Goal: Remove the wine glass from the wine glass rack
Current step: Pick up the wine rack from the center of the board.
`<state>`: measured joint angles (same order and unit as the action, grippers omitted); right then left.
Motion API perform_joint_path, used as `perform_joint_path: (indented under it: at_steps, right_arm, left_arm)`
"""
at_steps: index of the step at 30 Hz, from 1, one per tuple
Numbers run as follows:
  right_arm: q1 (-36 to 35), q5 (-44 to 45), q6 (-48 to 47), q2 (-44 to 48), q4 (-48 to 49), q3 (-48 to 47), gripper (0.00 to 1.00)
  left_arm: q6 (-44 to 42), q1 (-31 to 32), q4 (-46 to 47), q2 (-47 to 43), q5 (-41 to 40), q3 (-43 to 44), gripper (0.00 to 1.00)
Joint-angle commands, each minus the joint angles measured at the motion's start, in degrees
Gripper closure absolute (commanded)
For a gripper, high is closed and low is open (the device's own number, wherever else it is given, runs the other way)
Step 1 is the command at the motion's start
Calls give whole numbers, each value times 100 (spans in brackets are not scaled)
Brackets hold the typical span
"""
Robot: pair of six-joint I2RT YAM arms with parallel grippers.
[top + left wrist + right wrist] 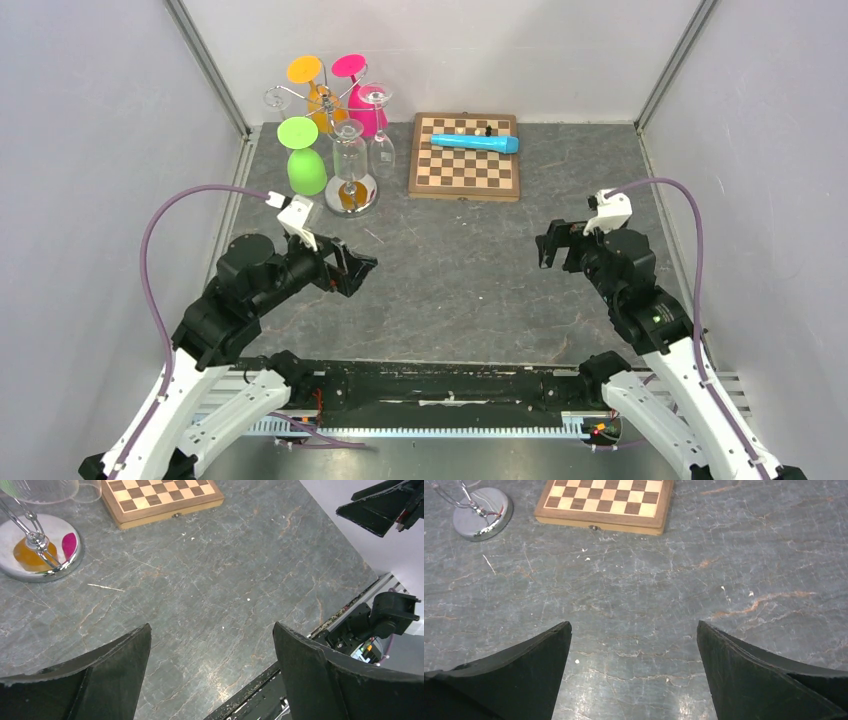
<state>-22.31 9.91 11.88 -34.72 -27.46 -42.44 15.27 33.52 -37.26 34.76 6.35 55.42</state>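
The chrome wine glass rack (351, 197) stands at the back left of the table. Several wine glasses hang upside down from its wire arms: a green one (304, 158), an orange one (316, 95), a pink one (362, 100) and clear ones (348, 150). My left gripper (358, 272) hovers open in front of the rack, well short of it. Its wrist view shows empty fingers (120, 670) and the rack's round base (40, 550) at the upper left. My right gripper (545, 250) is open and empty at mid right; the rack base (481, 512) lies far off in its view.
A wooden chessboard (465, 155) lies at the back centre with a blue tube-like object (477, 143) on it. Grey walls enclose the table on the left, right and back. The arms' mounting rail (440, 395) runs along the near edge.
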Motion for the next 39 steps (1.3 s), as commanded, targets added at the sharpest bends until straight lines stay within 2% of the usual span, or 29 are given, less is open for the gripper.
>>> perform_joint_path:
  at_steps: [1,11,20,39]
  right_arm:
    - [-7,-200,-187,-281,128,-501,2]
    - [-10,-449,-334,-617,234,-800,2]
    - [-10,-761,-367,-670,121,-1040,2]
    - [-10,-1200,-450,-733,-51,-1370,2]
  left_arm:
    - [-200,24,-233,159,-46,472,4]
    - [-42,25,-266,381,-15,929,4]
    - [68,23,-341,595,-405,1541,4]
    - [1209,14,186,2243,-918,3263,4]
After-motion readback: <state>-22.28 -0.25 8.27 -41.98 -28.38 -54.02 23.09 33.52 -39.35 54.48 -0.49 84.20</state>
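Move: The front clear wine glass, hanging bowl down from the rack, is nearly straight ahead of the left hand, about 28 cm out and some 8 cm lower. The green glass hangs about 11 cm left of it and level with it; the other clear glass is 6 cm right of it and 9 cm farther out. From the right hand, the front clear glass is roughly 24 cm ahead and 42 cm to the left, about 2 cm lower. The front clear glass on the rack is still out of reach and untouched as the left hand, fingers wide open, rises about 12 cm, straight up at first, then also forward some 5 cm on the rack's near side, with a slight roll and turn. The open right hand lifts about 5 cm, drifts left towards the rack's side and turns some 10 degrees counter-clockwise. ##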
